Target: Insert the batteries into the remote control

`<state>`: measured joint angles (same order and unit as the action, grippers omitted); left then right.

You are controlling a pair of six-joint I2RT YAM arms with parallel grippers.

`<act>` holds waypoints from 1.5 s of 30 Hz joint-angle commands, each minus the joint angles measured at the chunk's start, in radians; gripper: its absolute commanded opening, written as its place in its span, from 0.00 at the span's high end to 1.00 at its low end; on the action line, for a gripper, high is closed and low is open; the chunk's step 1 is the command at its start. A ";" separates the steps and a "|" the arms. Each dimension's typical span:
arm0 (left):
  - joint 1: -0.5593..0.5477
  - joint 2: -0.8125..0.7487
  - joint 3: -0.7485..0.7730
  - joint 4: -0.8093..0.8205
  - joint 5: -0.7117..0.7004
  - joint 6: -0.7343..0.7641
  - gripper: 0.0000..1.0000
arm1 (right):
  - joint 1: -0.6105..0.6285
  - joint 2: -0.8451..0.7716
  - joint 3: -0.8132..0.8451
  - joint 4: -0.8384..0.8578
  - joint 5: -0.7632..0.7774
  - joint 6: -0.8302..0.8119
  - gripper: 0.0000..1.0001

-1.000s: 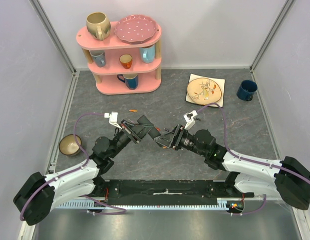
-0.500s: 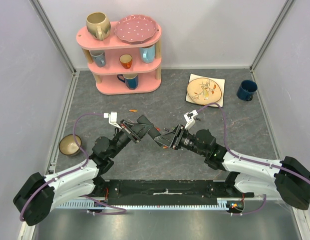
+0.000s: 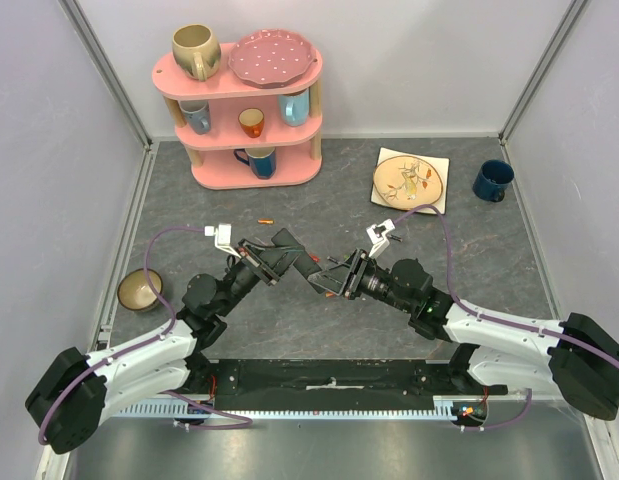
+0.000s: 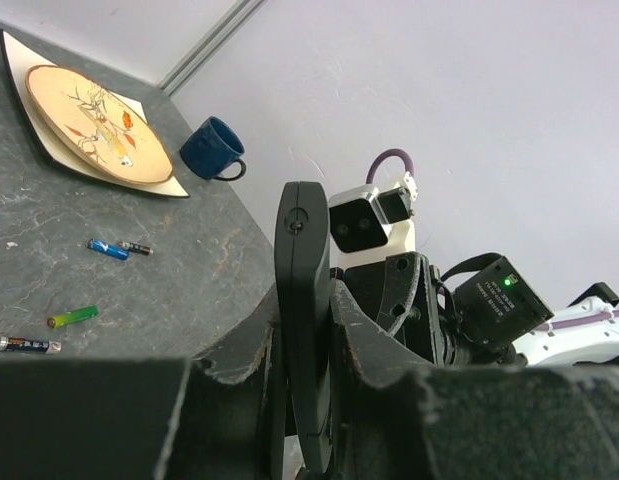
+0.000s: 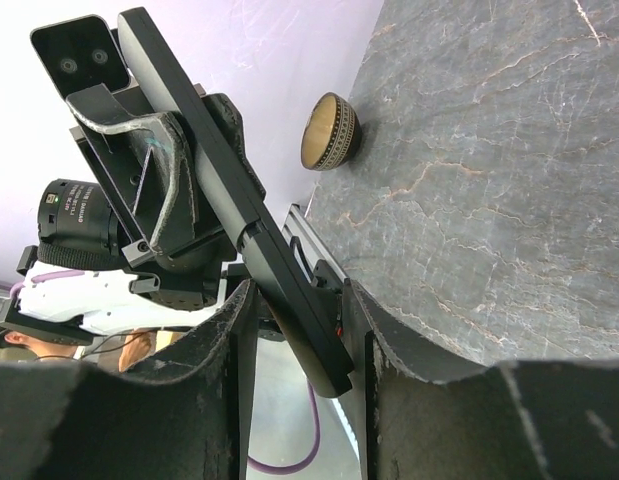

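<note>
The remote control [image 4: 304,300] is a slim black bar clamped edge-on between my left gripper's [image 3: 289,256] fingers and held above the table. In the right wrist view its lower end [image 5: 309,330] sits between my right gripper's [image 3: 329,284] fingers, which stand a little apart. A small dark piece with a red mark [image 5: 338,326] shows in the background behind the remote. Loose batteries lie on the table: blue [image 4: 107,249], dark [image 4: 137,248], green [image 4: 73,317], dark-and-red [image 4: 25,345], and an orange one [image 3: 265,219].
A pink shelf [image 3: 251,120] with mugs and a plate stands at the back. A painted plate on a white square [image 3: 409,178] and a blue mug [image 3: 492,180] sit back right. A small bowl [image 3: 139,290] is at the left.
The right gripper's fingers have closed further onto the remote's end. Otherwise nothing has moved.
</note>
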<state>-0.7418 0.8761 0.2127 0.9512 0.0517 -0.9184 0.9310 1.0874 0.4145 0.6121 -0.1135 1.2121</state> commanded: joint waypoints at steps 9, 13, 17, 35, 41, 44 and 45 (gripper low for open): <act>-0.005 -0.008 0.037 0.047 -0.010 0.027 0.98 | -0.004 -0.018 0.004 -0.020 0.037 -0.005 0.52; -0.005 0.000 0.031 0.050 -0.003 0.015 0.98 | -0.004 -0.026 0.029 -0.050 0.038 -0.003 0.39; -0.005 0.006 0.016 0.050 -0.006 0.004 0.98 | -0.004 -0.038 0.047 -0.083 0.041 -0.008 0.30; -0.005 0.031 -0.001 0.031 -0.029 -0.019 0.98 | -0.004 -0.044 0.118 -0.162 -0.005 -0.066 0.12; -0.005 0.050 0.002 0.032 -0.035 -0.045 0.98 | -0.009 -0.122 0.184 -0.425 0.060 -0.198 0.02; -0.005 0.060 0.005 0.040 -0.032 -0.060 0.98 | -0.020 -0.161 0.217 -0.546 0.090 -0.270 0.02; -0.004 0.066 0.007 0.040 -0.027 -0.066 0.98 | -0.023 -0.165 0.248 -0.610 0.100 -0.298 0.02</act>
<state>-0.7422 0.9287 0.2138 0.9478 0.0357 -0.9455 0.9230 0.9672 0.5663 0.2039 -0.0715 1.0462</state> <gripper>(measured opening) 0.243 0.979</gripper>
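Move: The remote's middle lies roughly 4 cm ahead, 5 cm left and 3 cm above the right hand, which is already closed around its near end. From the left hand, gripping it, that middle is some 2 cm right and 1 cm back. On the table, about 17 cm below the right hand, one red battery lies 5 cm back and 3 cm right, another 4 cm ahead and 2 cm left. The right fingers open wide, releasing the remote's near end, then draw about 1.5 cm right, tilting ten degrees. ##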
